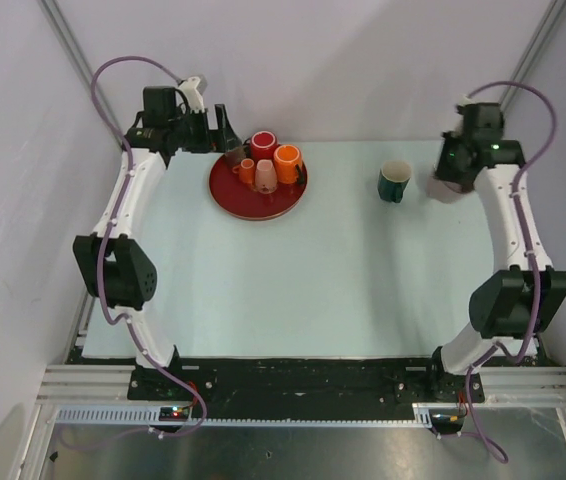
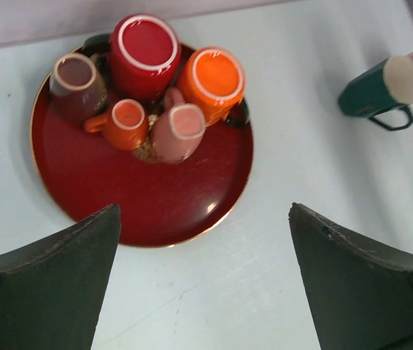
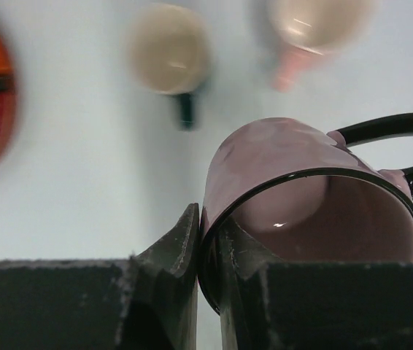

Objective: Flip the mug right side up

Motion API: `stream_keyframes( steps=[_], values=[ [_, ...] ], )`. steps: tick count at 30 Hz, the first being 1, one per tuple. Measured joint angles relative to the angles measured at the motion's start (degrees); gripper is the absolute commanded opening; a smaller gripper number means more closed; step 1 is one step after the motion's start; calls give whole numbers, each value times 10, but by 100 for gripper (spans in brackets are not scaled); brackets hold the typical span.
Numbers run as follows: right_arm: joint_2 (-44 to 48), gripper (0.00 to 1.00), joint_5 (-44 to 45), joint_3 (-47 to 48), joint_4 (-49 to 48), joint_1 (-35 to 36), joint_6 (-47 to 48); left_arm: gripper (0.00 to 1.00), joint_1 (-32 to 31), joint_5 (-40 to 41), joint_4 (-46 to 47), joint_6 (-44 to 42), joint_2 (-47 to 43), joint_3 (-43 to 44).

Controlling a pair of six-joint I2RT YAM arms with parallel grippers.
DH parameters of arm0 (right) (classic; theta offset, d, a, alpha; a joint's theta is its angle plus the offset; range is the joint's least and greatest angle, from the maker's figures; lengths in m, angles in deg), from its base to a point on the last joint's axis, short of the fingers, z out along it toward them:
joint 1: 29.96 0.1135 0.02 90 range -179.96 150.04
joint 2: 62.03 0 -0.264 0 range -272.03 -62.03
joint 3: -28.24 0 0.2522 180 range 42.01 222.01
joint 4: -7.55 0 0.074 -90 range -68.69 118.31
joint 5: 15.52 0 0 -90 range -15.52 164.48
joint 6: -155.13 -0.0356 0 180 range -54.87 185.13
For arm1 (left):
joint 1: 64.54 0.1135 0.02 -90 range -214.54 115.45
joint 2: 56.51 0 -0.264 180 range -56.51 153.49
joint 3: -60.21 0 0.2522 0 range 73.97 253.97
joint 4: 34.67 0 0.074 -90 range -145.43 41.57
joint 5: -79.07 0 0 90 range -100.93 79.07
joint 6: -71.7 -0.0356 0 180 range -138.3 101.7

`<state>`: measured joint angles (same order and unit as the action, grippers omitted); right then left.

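The mug (image 3: 279, 164) is mauve with a black rim and a black handle (image 3: 400, 131). It hangs above the table with its mouth turned toward the right wrist camera. My right gripper (image 3: 210, 226) is shut on its wall, one finger outside and one inside the rim. In the top view the right gripper (image 1: 460, 165) sits at the far right of the table and the held mug shows at its fingertips. My left gripper (image 2: 203, 211) is open and holds nothing, hovering over the near edge of the red tray (image 2: 184, 211). From above, the left gripper (image 1: 225, 130) is at the tray's far left.
A green mug (image 1: 395, 182) with a cream inside stands upright left of the right gripper, also seen as the green mug (image 2: 371, 91). A pale pink mug (image 3: 316, 25) sits beside it. The red tray (image 1: 225, 190) carries several mugs (image 2: 144, 47).
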<state>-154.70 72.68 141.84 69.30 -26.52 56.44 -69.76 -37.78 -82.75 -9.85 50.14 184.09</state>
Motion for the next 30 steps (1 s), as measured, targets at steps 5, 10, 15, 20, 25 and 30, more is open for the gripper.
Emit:
stream_keyframes(
  steps=[5, 10, 15, 20, 25, 30],
  values=[
    [-61, 0, 42, 0, 59, -132, 23, 100, 0, 28, -12, -35, -10, -26],
    [-167, 0, 34, 3, 57, -196, 25, 100, 0, 42, -16, -54, -15, -38],
    [-275, 0, 29, 46, 61, -224, 23, 100, 0, 50, -18, -64, -17, -48],
    [-322, 0, 16, 96, 60, -227, 18, 100, 0, 61, -18, -70, -17, -59],
    [-335, 33, 6, 127, 55, -226, 12, 100, -6, 96, -19, -92, -16, -78],
    [-347, 59, 5, 155, 60, -224, 11, 100, -34, 148, -18, -144, 14, -74]
  ],
)
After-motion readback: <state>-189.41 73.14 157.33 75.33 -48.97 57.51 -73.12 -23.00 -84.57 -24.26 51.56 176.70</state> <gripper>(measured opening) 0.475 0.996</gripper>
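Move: The place for the pale mauve mug held by the right hand is roughly 21 cm to that hand's right, 4 ahead and 23 below. From the same hand, the pink mug stands about 15 cm ahead and 12 right, the teal mug 15 ahead and 2 left. The empty left hand has the small orange mug some 10 cm ahead, 4 right and 25 below, with the brown mug 14 ahead and the small pink mug 9 ahead, 8 right. Swinging right and down together, about 19 cm each way, the right hand carries the mauve mug by its rim to the table's right side, tipping the fingers down some 30 degrees and turning clockwise. It then eases forward and opens about the rim, one finger inside. Meanwhile the open left hand sinks about 8 cm towards the tray mugs, rolling its left side up. ##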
